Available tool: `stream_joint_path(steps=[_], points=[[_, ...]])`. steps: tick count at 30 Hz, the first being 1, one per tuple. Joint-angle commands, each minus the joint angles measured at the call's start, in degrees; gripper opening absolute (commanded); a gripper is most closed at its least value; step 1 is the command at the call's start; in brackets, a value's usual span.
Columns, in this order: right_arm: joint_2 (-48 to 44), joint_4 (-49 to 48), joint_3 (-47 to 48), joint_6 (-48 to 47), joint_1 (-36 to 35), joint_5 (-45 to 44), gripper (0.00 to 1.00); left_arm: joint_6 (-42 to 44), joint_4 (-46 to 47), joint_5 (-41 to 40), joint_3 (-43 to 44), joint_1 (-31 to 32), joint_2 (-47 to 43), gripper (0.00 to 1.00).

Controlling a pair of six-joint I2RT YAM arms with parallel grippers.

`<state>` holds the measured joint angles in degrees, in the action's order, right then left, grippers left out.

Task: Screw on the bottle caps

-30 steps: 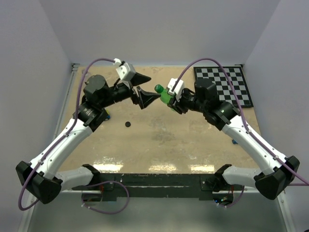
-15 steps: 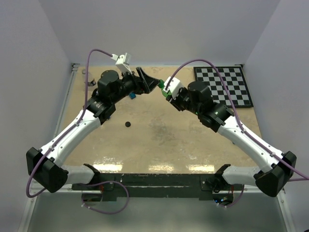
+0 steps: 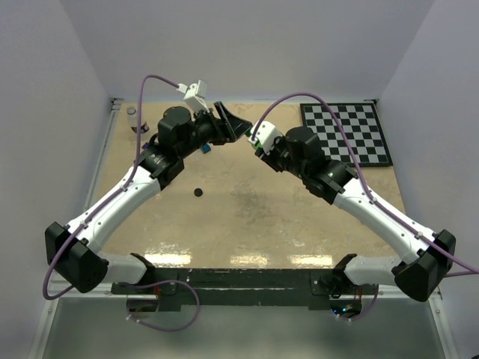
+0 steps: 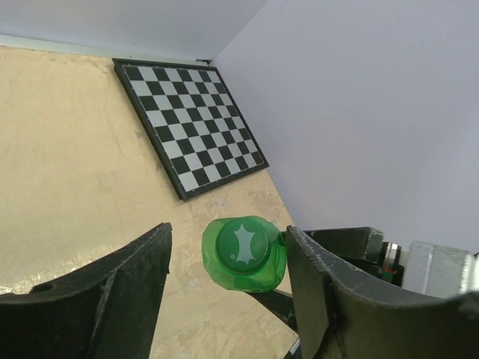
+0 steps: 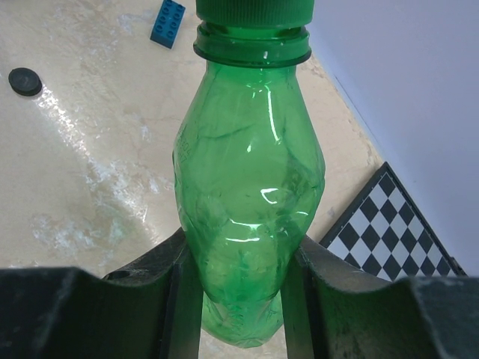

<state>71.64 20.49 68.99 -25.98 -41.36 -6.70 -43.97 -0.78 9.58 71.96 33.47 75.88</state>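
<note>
My right gripper (image 5: pixel 239 254) is shut on the body of the green bottle (image 5: pixel 251 187) and holds it off the table. The green cap (image 4: pixel 244 250) sits on the bottle's neck. In the left wrist view the cap faces the camera between the fingers of my open left gripper (image 4: pixel 228 254); there is a gap on the left and the right finger is close to it. In the top view the two grippers, left (image 3: pixel 233 126) and right (image 3: pixel 257 139), meet at the back middle. The black cap (image 3: pixel 198 192) lies alone on the table. The clear bottle (image 3: pixel 133 120) stands far back left.
A checkerboard (image 3: pixel 346 133) lies at the back right. A blue brick (image 3: pixel 204 149) lies under the left arm, and it also shows in the right wrist view (image 5: pixel 168 22). White walls close the table at the back and sides.
Both arms moved toward the back of the table. The left gripper turned and closed in on the bottle's top, and its fingers now straddle the green cap.
</note>
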Motion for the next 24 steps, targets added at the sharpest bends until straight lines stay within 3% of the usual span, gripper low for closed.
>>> stream_joint_path(steps=[1, 9, 12, 16, 20, 24], points=[[-0.36, -2.38, 0.79, -0.57, -0.47, -1.56, 0.0, -0.42, -1.07, 0.17, 2.92, 0.36, 1.55, 0.62], [-0.36, -2.03, 0.62, -0.39, -0.65, -1.74, 0.0, -0.07, -0.1, 2.19, 3.8, 0.45, 2.7, 0.41], [-0.36, -2.12, 0.62, -0.22, -0.74, -1.13, 0.0, 0.19, -0.54, 3.59, 3.97, 0.54, 2.96, 0.27], [-0.44, -1.6, 1.49, 0.4, -0.74, 1.59, 0.0, 2.12, -1.33, 5.26, 3.97, 0.63, 3.05, 0.0], [-1.15, -0.72, 2.81, 1.02, -0.56, 6.52, 0.0, 8.18, -1.34, 9.65, 4.59, 0.37, 2.7, 0.0], [-1.24, 2.7, 5.53, 0.23, 0.32, 15.2, 0.0, 15.64, -0.19, 24.39, 4.59, -2.53, 3.31, 0.0]])
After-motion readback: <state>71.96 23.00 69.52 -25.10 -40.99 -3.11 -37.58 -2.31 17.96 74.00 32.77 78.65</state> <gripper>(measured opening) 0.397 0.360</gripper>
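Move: The green cap, sitting on the tilted bottle's neck, is almost between my left fingertips: some 2 cm to the right of my left hand, 1 cm ahead and 1 cm lower. On the table some 33 cm below, the blue brick lies about 11 cm ahead and 12 cm left, the black cap 4 cm back and 13 cm left. From my right hand, already holding the bottle, the green cap is roughly 8 cm up, 5 cm left and 1 cm ahead. I close my left fingers from about two-thirds open until they pinch the green cap from both sides, easing the hand about 1.5 cm right and 1 cm down as they shut. Holding the cap, I begin to turn that hand clockwise, some 8 degrees with a slight tilt, while my right hand keeps its grip on the bottle and drifts barely 1 cm back and down. ##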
